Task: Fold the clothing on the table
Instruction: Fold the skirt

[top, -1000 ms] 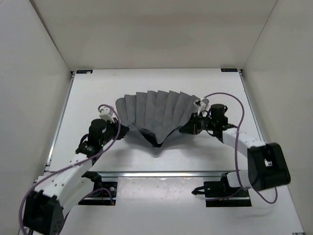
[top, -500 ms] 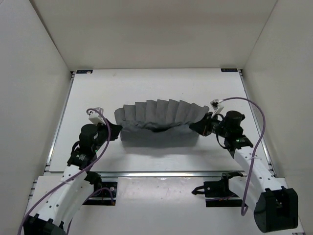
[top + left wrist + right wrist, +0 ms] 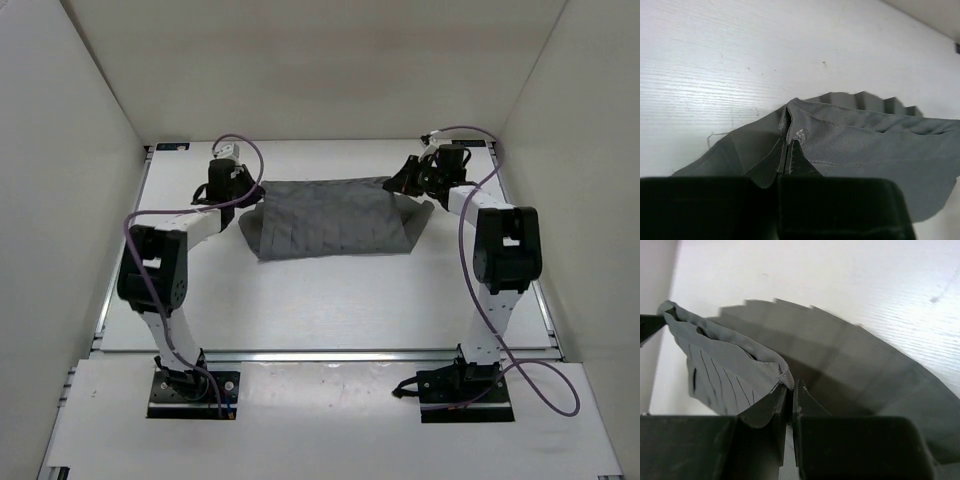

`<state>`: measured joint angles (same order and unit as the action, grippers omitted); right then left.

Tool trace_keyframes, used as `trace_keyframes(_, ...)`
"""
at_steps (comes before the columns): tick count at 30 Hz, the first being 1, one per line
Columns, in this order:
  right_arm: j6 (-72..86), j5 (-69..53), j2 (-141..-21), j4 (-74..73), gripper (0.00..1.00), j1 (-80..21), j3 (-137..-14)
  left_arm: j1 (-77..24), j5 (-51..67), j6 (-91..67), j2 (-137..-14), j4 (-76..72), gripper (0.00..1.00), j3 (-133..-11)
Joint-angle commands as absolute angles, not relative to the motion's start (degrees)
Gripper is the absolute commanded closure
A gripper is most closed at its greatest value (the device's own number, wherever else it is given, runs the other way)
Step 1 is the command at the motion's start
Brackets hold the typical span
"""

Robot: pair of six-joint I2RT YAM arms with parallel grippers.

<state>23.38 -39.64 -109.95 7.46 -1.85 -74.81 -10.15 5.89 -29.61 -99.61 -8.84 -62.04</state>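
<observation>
The clothing (image 3: 335,220), a dark grey pleated skirt, lies doubled over at the far middle of the white table (image 3: 330,300). Its waistband edge is stretched along the far side between my two grippers. My left gripper (image 3: 243,187) is shut on the skirt's far left corner (image 3: 790,112); a small clear button shows beside the pinched fold. My right gripper (image 3: 408,181) is shut on the far right corner (image 3: 782,375), with the waistband pinched between its fingers. Under the lifted edge the pleated lower layer (image 3: 850,355) spreads flat on the table.
Thin metal rails (image 3: 122,255) run along the table's left and right edges. White walls (image 3: 320,70) stand close behind and at both sides. Both arm bases (image 3: 190,385) sit on the near edge.
Both arms have swung from the near middle to the far side, carrying the pinched edge over the skirt. The fan shape has become a flatter, doubled rectangle.
</observation>
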Motion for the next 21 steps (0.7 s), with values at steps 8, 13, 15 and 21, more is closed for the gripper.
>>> trace_keyframes(8,17.3,-30.3,-131.0,-11.8,0.87,-1.1,-103.8,-8.3,8.9,-29.4,-118.6,-0.3,0.56,-83.8)
trace_keyframes(13,14.6,-28.1,-132.7,-17.2,0.52,-1.8,-111.5,-6.1,10.5,-30.8,-115.2,-5.1,0.46,-80.0)
trace_keyframes(15,14.0,-25.9,-127.6,-15.9,0.46,-1.5,-108.6,-5.4,10.9,-31.1,-111.8,-5.7,0.45,-77.5)
trace_keyframes(21,19.5,-19.2,-109.0,-12.1,0.36,-0.2,-85.6,-6.1,10.8,-29.7,-97.2,1.7,0.42,-64.9)
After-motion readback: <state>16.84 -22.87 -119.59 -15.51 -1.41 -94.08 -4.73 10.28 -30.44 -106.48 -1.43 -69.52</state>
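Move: Each hand still pinches a corner of the skirt's waistband. The left hand's laying spot, on the far edge of the under layer, is about 5 cm ahead, 1 cm to its right and 7 cm below; the under layer's left flap is some 4 cm back and 4 cm left of the hand at table height. The right hand's spot is about 7 cm ahead, 1 cm right and 7 cm below, with the right flap some 2 cm back and 6 cm right. Both hands carry the waistband corners forward and down together, tipping the fingers slightly downward, the left by about 6 cm each way and the right some 9 cm out and 7 cm down, laying the band over the skirt's under layer. Near the bottom the left fingers open first, then the right, letting go of the cloth, and both hands draw back and rise some 4 cm while parting sideways, the left to the left and the right to the right, the right wrist also turning clockwise. ##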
